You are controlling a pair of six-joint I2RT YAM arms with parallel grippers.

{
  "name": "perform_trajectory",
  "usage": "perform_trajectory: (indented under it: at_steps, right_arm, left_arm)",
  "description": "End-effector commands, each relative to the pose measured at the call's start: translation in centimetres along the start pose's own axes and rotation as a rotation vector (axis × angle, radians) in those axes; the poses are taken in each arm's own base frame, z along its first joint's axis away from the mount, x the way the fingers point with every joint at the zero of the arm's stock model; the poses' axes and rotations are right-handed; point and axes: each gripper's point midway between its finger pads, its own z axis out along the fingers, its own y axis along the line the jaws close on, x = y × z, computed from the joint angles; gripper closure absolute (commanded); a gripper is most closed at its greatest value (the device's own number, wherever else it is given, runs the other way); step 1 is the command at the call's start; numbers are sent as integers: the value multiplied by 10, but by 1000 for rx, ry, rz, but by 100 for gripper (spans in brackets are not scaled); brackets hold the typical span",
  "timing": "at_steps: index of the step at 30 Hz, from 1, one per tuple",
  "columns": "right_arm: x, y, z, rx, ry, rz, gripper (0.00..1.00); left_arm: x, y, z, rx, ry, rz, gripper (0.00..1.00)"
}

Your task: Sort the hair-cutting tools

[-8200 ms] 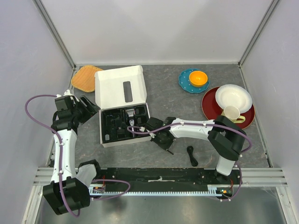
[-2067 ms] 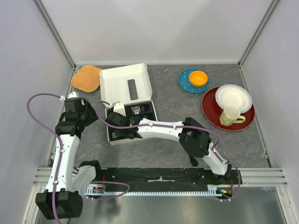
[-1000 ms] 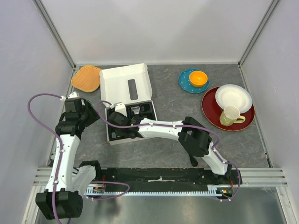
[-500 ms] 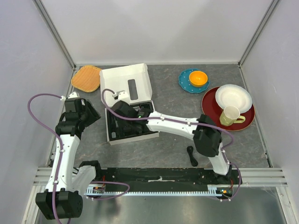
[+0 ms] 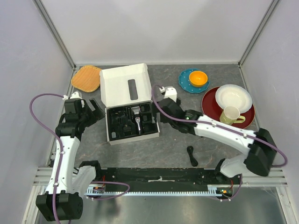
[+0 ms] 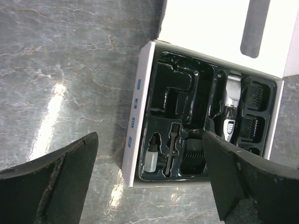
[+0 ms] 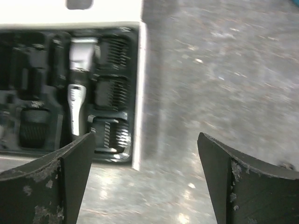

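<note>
The black-and-silver clipper (image 5: 138, 120) (image 7: 77, 95) (image 6: 229, 114) lies in the black moulded tray of the white box (image 5: 110, 139). Black comb guards (image 7: 111, 91) (image 6: 252, 126) sit in pockets to its right, and a thin black brush (image 6: 172, 150) lies in a slot near the front. A black cable (image 5: 191, 156) lies on the table, right of the box. My left gripper (image 5: 96, 108) (image 6: 149, 138) hangs open just left of the box, holding nothing. My right gripper (image 5: 162, 120) (image 7: 145, 140) is open and empty over the box's right edge.
The box's white lid (image 5: 125, 85) stands open at the back. An orange mat (image 5: 86, 78) lies at the back left. A teal plate (image 5: 186, 83) with an orange bowl, and a red plate (image 5: 211, 108) with a white bowl and a cup (image 5: 231, 115), sit at the right.
My right arm has drawn back from over the tray to the box's right side and its gripper has opened. The left gripper has opened wider. The clipper now shows in the tray.
</note>
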Motion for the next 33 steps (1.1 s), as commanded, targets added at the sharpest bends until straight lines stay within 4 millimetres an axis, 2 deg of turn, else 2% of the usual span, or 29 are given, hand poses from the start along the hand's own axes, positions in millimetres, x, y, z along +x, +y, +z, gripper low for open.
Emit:
perform_trajectory:
  at_steps: [1,2,4,5,7,8,9,11,14,16,21,25,33]
  right_arm:
    - [4,-52,-30,106,-47,-2,2]
    - [18,-67,-33,149,-16,-12,2]
    - [23,-84,-41,185,-7,44,2]
    - [37,-98,-44,229,34,43,2]
    - [50,-117,-48,314,41,121,2]
    - [71,-126,-48,334,91,107,3]
    - [83,-124,-49,306,129,113,4]
    - [107,-134,-52,339,185,131,5]
    - [132,-131,-57,296,257,180,6]
    - [140,-130,-61,282,280,211,7]
    - [175,-139,-64,332,356,318,7]
    - [198,-136,-62,325,432,348,10]
    - [236,-131,-74,288,568,405,34]
  left_arm:
    - [1,-18,-1,116,-8,49,0]
    - [-1,-19,-2,125,-16,50,0]
    - [0,-20,-2,135,-15,46,0]
    - [1,-22,-2,141,-14,46,0]
    - [2,-23,-2,152,-7,44,0]
    - [2,-23,-1,152,-7,41,0]
    - [3,-23,-1,153,-5,40,0]
    - [5,-24,0,157,4,37,1]
    - [7,-25,1,163,14,32,2]
    - [7,-25,1,163,14,32,2]
    - [7,-24,2,159,14,30,2]
    - [7,-23,1,155,10,26,2]
    - [7,-24,0,158,10,26,3]
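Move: The coiled black cable lies well behind and to the right of my right hand: about 17 cm back, 17 cm to the right and some 18 cm below. The short black stick is roughly 22 cm to the right and 5 cm back. The open tool box's tray has its middle around 13 cm to the left, about level fore and aft. From my left hand the cable is about 43 cm to the right and 15 cm back. I swing my empty right hand right, away from the tool box, then pull it back and down onto the coiled cable, some 16 cm each right and down and 15 cm back. Meanwhile its fingers tip about 30 degrees steeper and turn clockwise; near the end they begin closing from wide open around the coil's far loop. My open left hand eases about 2 cm right, towards the box. ##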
